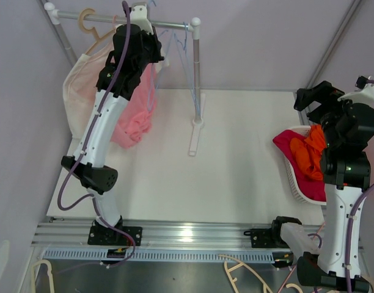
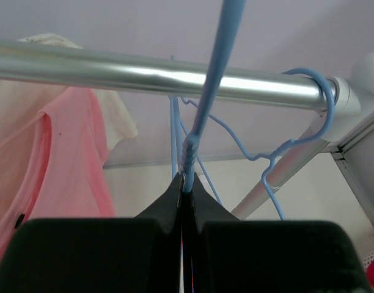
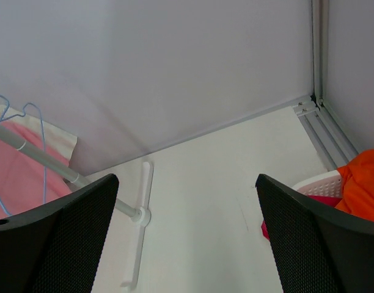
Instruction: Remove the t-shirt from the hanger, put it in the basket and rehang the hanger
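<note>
A pink t-shirt hangs under the rack's rail, and also shows in the left wrist view. My left gripper is raised to the rail and shut on the twisted neck of a blue wire hanger, whose stem runs up in front of the rail. I cannot tell whether this hanger carries the pink t-shirt. My right gripper is open and empty above the table's right side, its fingers wide apart.
A cream garment hangs on a beige hanger at the rail's left end. Another blue hanger hooks over the rail's right end. The rack's post and foot stand mid-table. A white basket holds red and orange clothes.
</note>
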Controlling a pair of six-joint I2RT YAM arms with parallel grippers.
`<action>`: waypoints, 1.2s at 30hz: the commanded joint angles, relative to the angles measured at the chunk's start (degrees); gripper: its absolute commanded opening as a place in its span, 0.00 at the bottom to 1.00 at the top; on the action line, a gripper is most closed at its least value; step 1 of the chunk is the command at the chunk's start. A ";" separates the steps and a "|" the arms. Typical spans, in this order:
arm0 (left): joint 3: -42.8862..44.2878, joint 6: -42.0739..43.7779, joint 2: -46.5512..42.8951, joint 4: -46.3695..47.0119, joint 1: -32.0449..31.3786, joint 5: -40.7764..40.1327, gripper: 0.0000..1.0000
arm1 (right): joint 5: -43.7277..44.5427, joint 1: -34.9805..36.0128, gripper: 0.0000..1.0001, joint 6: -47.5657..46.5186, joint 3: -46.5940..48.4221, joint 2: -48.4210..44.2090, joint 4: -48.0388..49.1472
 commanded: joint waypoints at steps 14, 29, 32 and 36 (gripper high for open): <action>1.28 2.02 4.91 0.20 0.24 7.99 0.01 | -3.55 0.30 0.99 -0.15 -1.23 -1.84 1.00; -2.24 3.16 -8.80 -2.25 0.85 6.85 0.51 | -6.10 0.74 1.00 1.26 0.71 -1.66 -1.20; -3.47 1.50 -11.09 -3.31 4.27 8.08 0.61 | -6.28 0.92 0.99 1.52 0.88 -1.75 -1.81; -9.86 0.61 -14.60 -0.96 11.39 12.98 0.85 | -6.54 1.18 0.99 1.35 1.06 -1.58 -2.25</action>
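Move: The free stretch of rail where the held, empty blue hanger will hang lies about 5 cm ahead of the left hand, 3 cm to its right and some 2 cm above. The other blue hanger's hook is on the rail 6 cm farther right; the pink T-shirt hangs about 10 cm left of the hand, 3 cm ahead and 12 cm lower. From the right hand the spot is roughly 52 cm left, 23 cm ahead and 4 cm up. The blue hanger, still pinched by the left fingers just below its hook, goes some 3 cm forward, 3 cm right and then 7 cm down to set its hook over the rail. The fingers then open wide and let go, and the left hand draws back about 9 cm while rising 12, swinging some 9 cm left at the end. The open right hand drifts 2 cm left. ##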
